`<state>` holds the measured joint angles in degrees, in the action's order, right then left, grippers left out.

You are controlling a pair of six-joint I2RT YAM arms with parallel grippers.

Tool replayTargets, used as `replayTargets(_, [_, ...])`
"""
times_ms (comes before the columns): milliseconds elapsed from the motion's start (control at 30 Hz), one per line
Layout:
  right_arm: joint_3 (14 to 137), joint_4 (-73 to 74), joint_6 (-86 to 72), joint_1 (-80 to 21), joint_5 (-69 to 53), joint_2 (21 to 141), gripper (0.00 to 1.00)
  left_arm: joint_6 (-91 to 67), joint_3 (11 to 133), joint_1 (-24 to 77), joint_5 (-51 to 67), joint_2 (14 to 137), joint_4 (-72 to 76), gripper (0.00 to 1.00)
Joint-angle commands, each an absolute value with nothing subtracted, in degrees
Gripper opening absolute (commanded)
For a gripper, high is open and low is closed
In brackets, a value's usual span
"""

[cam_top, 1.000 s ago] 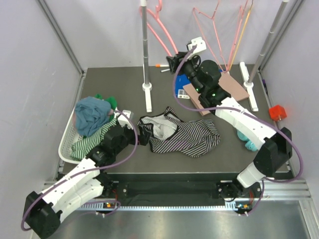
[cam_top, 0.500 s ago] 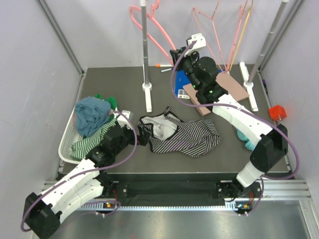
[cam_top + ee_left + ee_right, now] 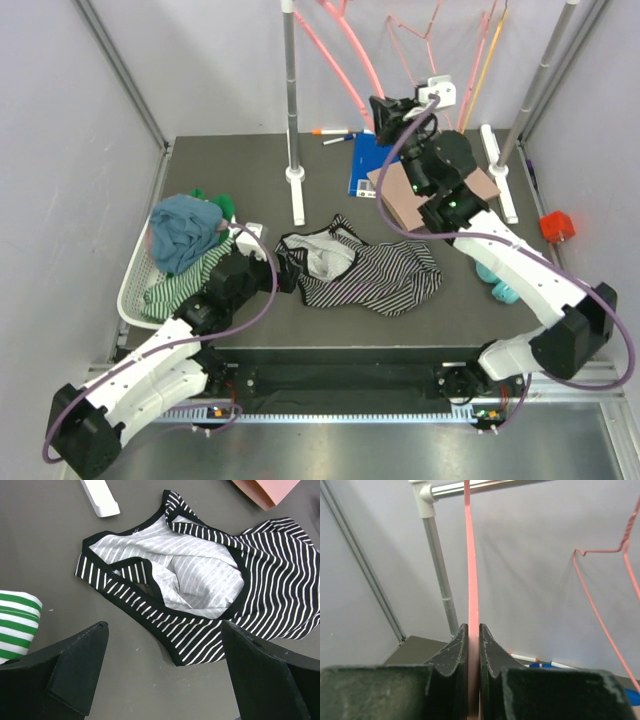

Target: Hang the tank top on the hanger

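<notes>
The black-and-white striped tank top [image 3: 372,271] lies crumpled on the dark table, neck opening to the left [image 3: 210,580]. My left gripper [image 3: 283,272] hovers low at its left edge, open, nothing between the jaws [image 3: 165,626]. The thick pink hanger [image 3: 352,52] is held up off the rail at the back. My right gripper [image 3: 381,108] is raised there and shut on one of its sloping arms. In the right wrist view the pink bar of the hanger [image 3: 471,570] runs straight up from between the closed jaws of the right gripper [image 3: 473,630].
A white basket [image 3: 133,288] at left holds a teal cloth [image 3: 183,228] and a green-striped garment [image 3: 185,282]. A rack post [image 3: 292,100] stands at back centre. Thin wire hangers [image 3: 420,42], a pink board [image 3: 445,190], a blue book [image 3: 361,165] and a red object [image 3: 557,226] sit right.
My right gripper has shut on the pink hanger and swung right and up, carrying the hanger's arm with it. The left arm and the tank top have not moved.
</notes>
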<state>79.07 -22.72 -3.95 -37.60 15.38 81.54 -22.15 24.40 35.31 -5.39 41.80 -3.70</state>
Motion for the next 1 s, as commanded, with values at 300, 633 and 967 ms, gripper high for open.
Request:
replayTargets(300, [58.91,-17.59,-5.18,-40.6,15.64,59.52,0.0,-19.42,23.91,35.42,2.19,49.91,4.57,0.98])
replayTargets(633, [43.25,-7.13,-10.1,-45.53,16.7,44.13,0.0,-21.0,25.57,35.42,-5.34,60.1,7.03,0.95])
replayTargets(967, [32.52,1.74,-14.06,-45.62,21.17,30.42,0.0,-26.63,35.15,34.98,-19.85,72.59,4.75,0.96])
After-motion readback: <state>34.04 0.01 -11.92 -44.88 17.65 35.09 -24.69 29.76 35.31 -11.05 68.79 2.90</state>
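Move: The right hand grips the pink hanger high up. The tank top it is bound for lies about 45 cm below, some 6 cm nearer the base and about 1 cm to the left; the brown board is roughly 14 cm farther out than this hand and 18 cm right. From the open left hand the tank top's middle is about 9 cm ahead, 15 cm right and 13 cm down; the left pole's white foot stands some 27 cm ahead and 2 cm right, the laundry basket 9 cm ahead and 24 cm left. Still pinching the hanger's lower bar, the right hand swings it away from the rack, down nearly 20 cm and back about 16, drifting right 8 while tipping its fingers down some 20 degrees. The left hand, fingers staying wide open, sinks about 7 cm towards the tank top's near left part, edging right at first, then forward about 4 cm as its fingertips dip; no touch on the cloth shows. ##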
